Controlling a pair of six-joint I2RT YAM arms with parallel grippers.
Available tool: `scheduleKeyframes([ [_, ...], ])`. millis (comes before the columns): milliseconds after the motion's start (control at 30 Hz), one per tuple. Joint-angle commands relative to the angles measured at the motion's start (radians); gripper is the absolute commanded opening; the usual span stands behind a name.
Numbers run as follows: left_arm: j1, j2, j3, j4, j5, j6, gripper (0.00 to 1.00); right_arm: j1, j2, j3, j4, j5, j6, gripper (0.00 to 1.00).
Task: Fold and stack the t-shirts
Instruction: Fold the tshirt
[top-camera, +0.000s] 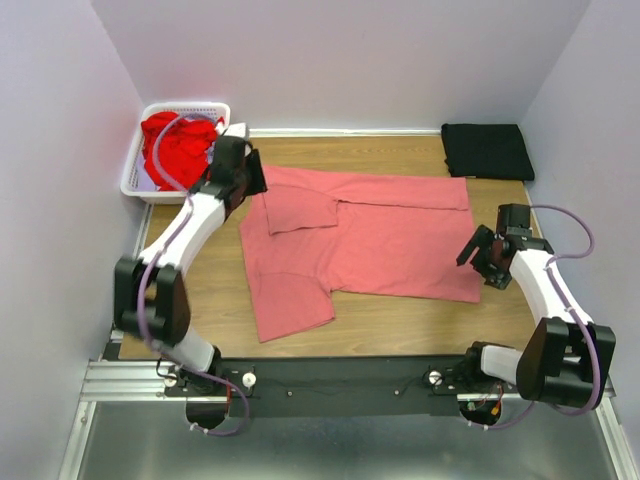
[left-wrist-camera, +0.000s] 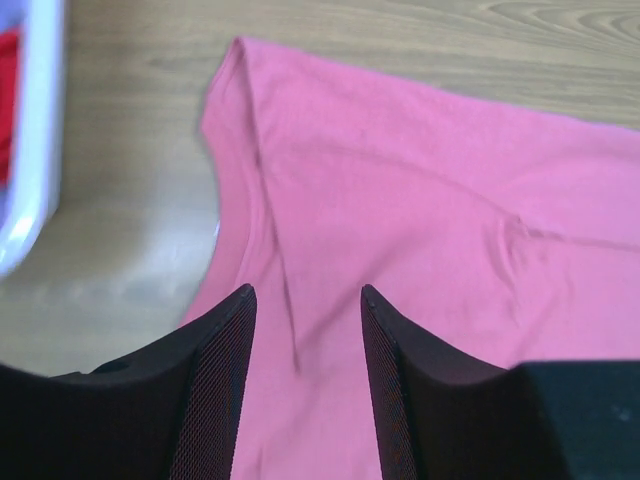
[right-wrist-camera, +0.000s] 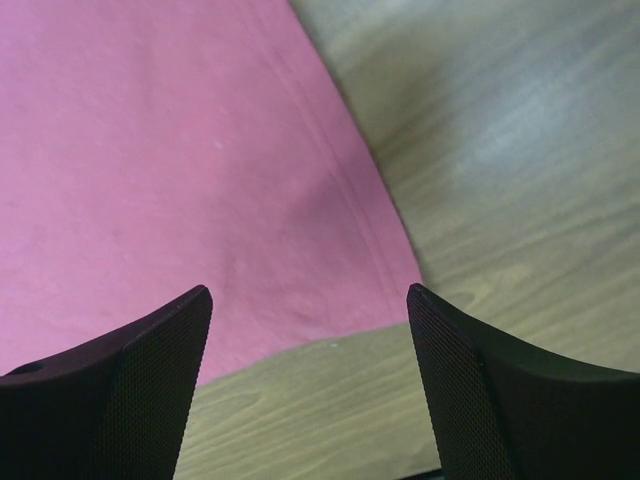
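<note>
A salmon-pink t-shirt (top-camera: 390, 240) lies spread on the wooden table, its far edge and one sleeve folded over onto the body. A bright red t-shirt (top-camera: 180, 145) is bunched in the white basket. At the back right lies a folded black t-shirt (top-camera: 487, 150). My left gripper (top-camera: 258, 180) hovers over the pink shirt's far left corner. In the left wrist view it (left-wrist-camera: 306, 295) is open, with pink cloth (left-wrist-camera: 420, 200) below the gap. My right gripper (top-camera: 478, 258) stands open (right-wrist-camera: 308, 292) above the shirt's near right corner (right-wrist-camera: 150, 150), holding nothing.
The white lattice basket (top-camera: 135, 170) stands at the back left against the wall, its rim (left-wrist-camera: 35, 150) close to my left gripper. Bare wood (top-camera: 400, 320) runs along the near edge in front of the shirt. Walls close in the left, back and right sides.
</note>
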Motion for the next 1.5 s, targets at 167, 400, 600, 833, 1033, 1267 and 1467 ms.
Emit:
scheduleKeyframes([
  [167, 0.038, -0.398, -0.414, -0.041, -0.125, -0.112, 0.54, -0.019, 0.021, -0.013, -0.133, 0.087, 0.102, 0.77],
  [400, 0.055, -0.526, -0.553, -0.089, -0.197, -0.123, 0.61, -0.033, 0.078, -0.034, -0.15, 0.029, 0.165, 0.75],
  [600, 0.053, -0.597, -0.648, -0.064, -0.111, -0.185, 0.76, -0.045, 0.084, -0.04, -0.15, 0.1, 0.218, 0.7],
  [833, 0.047, -0.62, -0.674, -0.041, -0.074, -0.21, 0.81, -0.053, 0.101, -0.069, -0.15, 0.101, 0.284, 0.58],
  [1033, 0.022, -0.62, -0.681, -0.027, -0.093, -0.215, 0.81, -0.057, 0.108, -0.077, -0.157, 0.118, 0.312, 0.52],
  [1267, 0.001, -0.612, -0.691, -0.011, -0.096, -0.215, 0.81, -0.061, 0.101, -0.097, -0.156, 0.161, 0.344, 0.5],
  [1467, -0.01, -0.611, -0.691, -0.009, -0.102, -0.215, 0.8, -0.073, 0.092, -0.109, -0.125, 0.175, 0.386, 0.45],
])
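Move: The T-shirt's near hem corner lies about 7 cm back from the right hand, almost in line sideways and some 6 cm below; the hem's far corner is about 26 cm ahead and 3 cm left. For the left hand, the near shoulder corner, where the sleeve seam meets the collar edge, is roughly 19 cm back, 2 cm left and 17 cm down. The folded-in sleeve lies 3 cm back and 11 cm right of that hand, the near sleeve 28 cm back and 9 cm right. The right hand draws back about 7 cm and sinks some 5 cm onto the near hem corner, tipping its fingers more steeply down and turning clockwise some 25 degrees while they close to about half open, with the corner coming between them unpinched. The left hand, empty above the shirt, sweeps back about 17 cm, soon also down and left, towards the near shoulder corner, opens wider and turns slightly counter-clockwise, then slows to hover above the collar edge while edging a little back to the right. ##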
